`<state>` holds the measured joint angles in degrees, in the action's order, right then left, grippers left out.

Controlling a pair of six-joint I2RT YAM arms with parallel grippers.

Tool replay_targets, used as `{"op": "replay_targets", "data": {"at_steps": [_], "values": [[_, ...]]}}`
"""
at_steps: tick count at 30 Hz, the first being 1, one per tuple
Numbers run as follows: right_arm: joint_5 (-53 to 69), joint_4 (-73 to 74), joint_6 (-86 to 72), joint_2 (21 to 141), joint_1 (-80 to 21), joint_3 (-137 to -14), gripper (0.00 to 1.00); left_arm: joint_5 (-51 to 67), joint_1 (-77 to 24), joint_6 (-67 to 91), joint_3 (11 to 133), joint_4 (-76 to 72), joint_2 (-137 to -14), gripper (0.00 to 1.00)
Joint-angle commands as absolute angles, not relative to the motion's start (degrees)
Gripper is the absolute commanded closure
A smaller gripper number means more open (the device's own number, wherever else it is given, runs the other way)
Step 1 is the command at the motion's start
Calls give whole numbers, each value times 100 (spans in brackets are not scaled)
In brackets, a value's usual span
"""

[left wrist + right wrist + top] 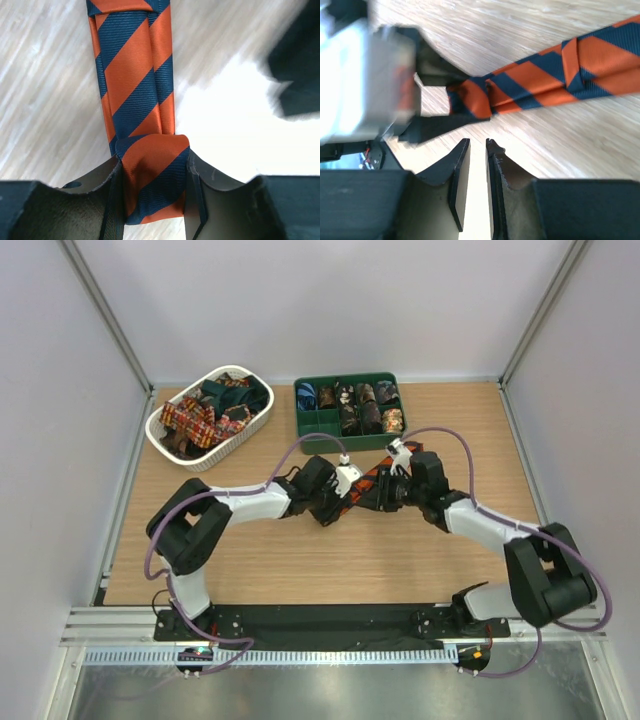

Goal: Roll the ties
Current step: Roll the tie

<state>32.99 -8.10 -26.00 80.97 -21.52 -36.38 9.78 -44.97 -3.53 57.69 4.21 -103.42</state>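
Note:
An orange-and-navy striped tie [372,483] lies on the wooden table between my two grippers. In the left wrist view the tie [135,90] runs away from me, and my left gripper [152,175] is shut on its folded-over end. From the right wrist I see that same rolled end of the tie [470,100] pinched between the left gripper's black fingers [437,125]. My right gripper [477,145] hovers just short of that end, its jaws a narrow gap apart with nothing between them. From above, the left gripper [345,502] and right gripper [392,490] face each other over the tie.
A white slotted basket [165,430] with several loose ties [210,410] stands at the back left. A green compartment tray [300,425] at the back centre holds several rolled ties [360,405]. Grey walls enclose the table on three sides.

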Motion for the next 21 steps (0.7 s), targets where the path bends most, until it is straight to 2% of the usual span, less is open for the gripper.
{"op": "replay_targets", "data": {"at_steps": [1, 9, 13, 17, 21], "values": [[2708, -923, -2514, 7393, -2162, -3332, 73, 686, -4474, -35, 6028, 1650, -10871, 81], [2663, -1239, -2250, 6197, -2390, -2778, 73, 431, -4605, 343, 6678, 2311, -11434, 82], [2365, -1301, -1996, 5442, -2812, -2584, 73, 439, -4606, 448, 7022, 2802, -11750, 83], [1689, -1038, -1434, 5238, -3628, -2601, 72, 545, -4632, 440, 7163, 2970, -11917, 84], [558, -722, -889, 5519, -4891, -2890, 72, 589, -4632, 439, 7365, 3216, -12067, 84]]}}
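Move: The left hand already holds the tie roll between its fingertips; the tie's unrolled part runs out from it, its middle about 6 cm ahead, 8 cm to the right and 2 cm lower. The green box stands some 19 cm ahead of the left hand and 1 cm to its right. From the empty right hand, the tie roll lies about 5 cm left, 1 cm ahead and 7 cm below. Left hand keeps the tie roll pinched, sliding 3 cm forward-right, while the right withdraws 8 back, 6 up. ##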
